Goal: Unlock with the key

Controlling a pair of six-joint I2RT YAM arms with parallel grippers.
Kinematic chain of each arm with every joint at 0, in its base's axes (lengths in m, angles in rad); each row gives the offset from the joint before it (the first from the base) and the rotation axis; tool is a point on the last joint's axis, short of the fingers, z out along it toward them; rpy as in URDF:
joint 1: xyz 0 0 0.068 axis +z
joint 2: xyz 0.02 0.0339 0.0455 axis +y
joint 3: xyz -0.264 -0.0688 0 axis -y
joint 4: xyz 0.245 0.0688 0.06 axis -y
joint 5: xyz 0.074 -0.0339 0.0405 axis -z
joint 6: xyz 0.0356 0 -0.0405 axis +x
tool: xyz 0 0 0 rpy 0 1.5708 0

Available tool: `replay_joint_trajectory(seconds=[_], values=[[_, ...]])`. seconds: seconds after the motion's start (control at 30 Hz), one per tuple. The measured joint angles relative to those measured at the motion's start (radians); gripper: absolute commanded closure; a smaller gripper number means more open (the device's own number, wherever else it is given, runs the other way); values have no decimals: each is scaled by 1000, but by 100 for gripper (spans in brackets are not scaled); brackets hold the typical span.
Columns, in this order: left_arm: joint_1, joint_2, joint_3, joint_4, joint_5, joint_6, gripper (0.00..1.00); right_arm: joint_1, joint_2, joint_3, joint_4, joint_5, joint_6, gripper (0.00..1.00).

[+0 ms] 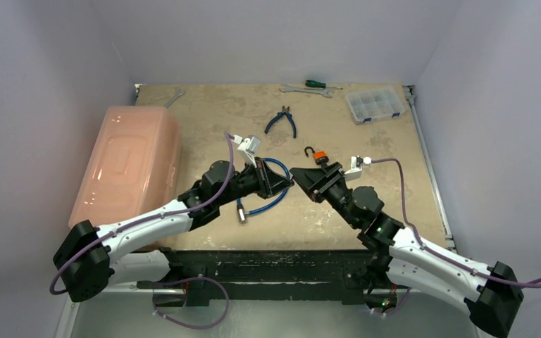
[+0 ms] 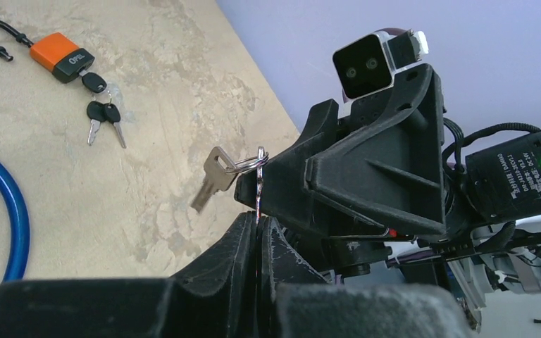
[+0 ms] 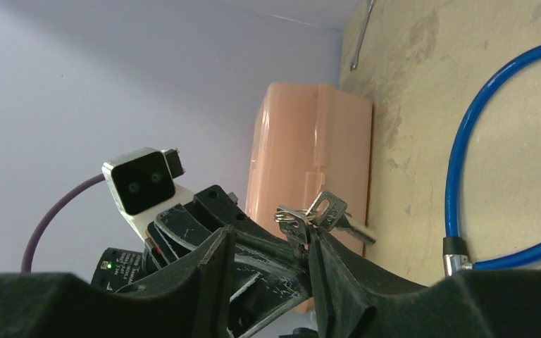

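Both grippers meet above the table's middle. My left gripper [image 1: 286, 184] [image 2: 260, 221] is shut on a silver key; only its thin edge shows between the pads. A second silver key [image 2: 211, 180] [image 3: 332, 211] hangs from the same ring [image 2: 257, 160]. My right gripper [image 1: 298, 174] [image 3: 271, 236] is open around the left fingertips, and the held key [image 3: 300, 227] lies against one right finger's inner face. An orange padlock [image 1: 320, 159] [image 2: 60, 56] lies behind them, one shackle end free, a black-headed key [image 2: 94, 83] in its body.
A blue cable loop [image 1: 273, 191] [image 3: 465, 162] lies under the grippers. A pink box [image 1: 128, 163] [image 3: 311, 155] fills the left side. Blue pliers [image 1: 282, 120], a wrench [image 1: 300, 89], a green screwdriver [image 1: 315, 84] and a clear parts case [image 1: 375, 104] sit at the back.
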Motion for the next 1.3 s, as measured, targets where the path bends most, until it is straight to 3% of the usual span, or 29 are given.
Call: replay_joint_trajectory(seconds=[0.4,0.77,1.0,1.3], values=[[0,-47,18,-111,0,31,100,1,-29,50,-143,-14,-104,34],[2,-107,132,-434,39,83,100,2,-45,256,-451,61,-354,33],[2,-84,167,-676,76,124,100,2,96,413,-544,-84,-646,31],[2,-82,167,-761,86,156,100,2,260,449,-663,-279,-820,32]])
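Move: Between the two hands, the keys are shut in the left fingers, their ring about 2 cm to the right of the left hand point, 1 cm ahead and level. From the right hand they lie about 2 cm left, 1 cm ahead and 2 cm below. The cable lock's metal cylinder is on the table about 14 cm to the left of the left hand, roughly 1 cm back and 21 cm below. The orange padlock lies some 18 cm ahead of the left hand, 9 cm to its right and 21 cm below. Drawing the keys back, left and down, about 5 cm each way, the left hand keeps its grip and tips its fingers downward by some 30 degrees. The right hand, already letting go, spreads its fingers wider, edges right and rises, then sweeps left and down about 5 and 7 cm, rolling some 50 degrees with its fingertips beside the keys. ##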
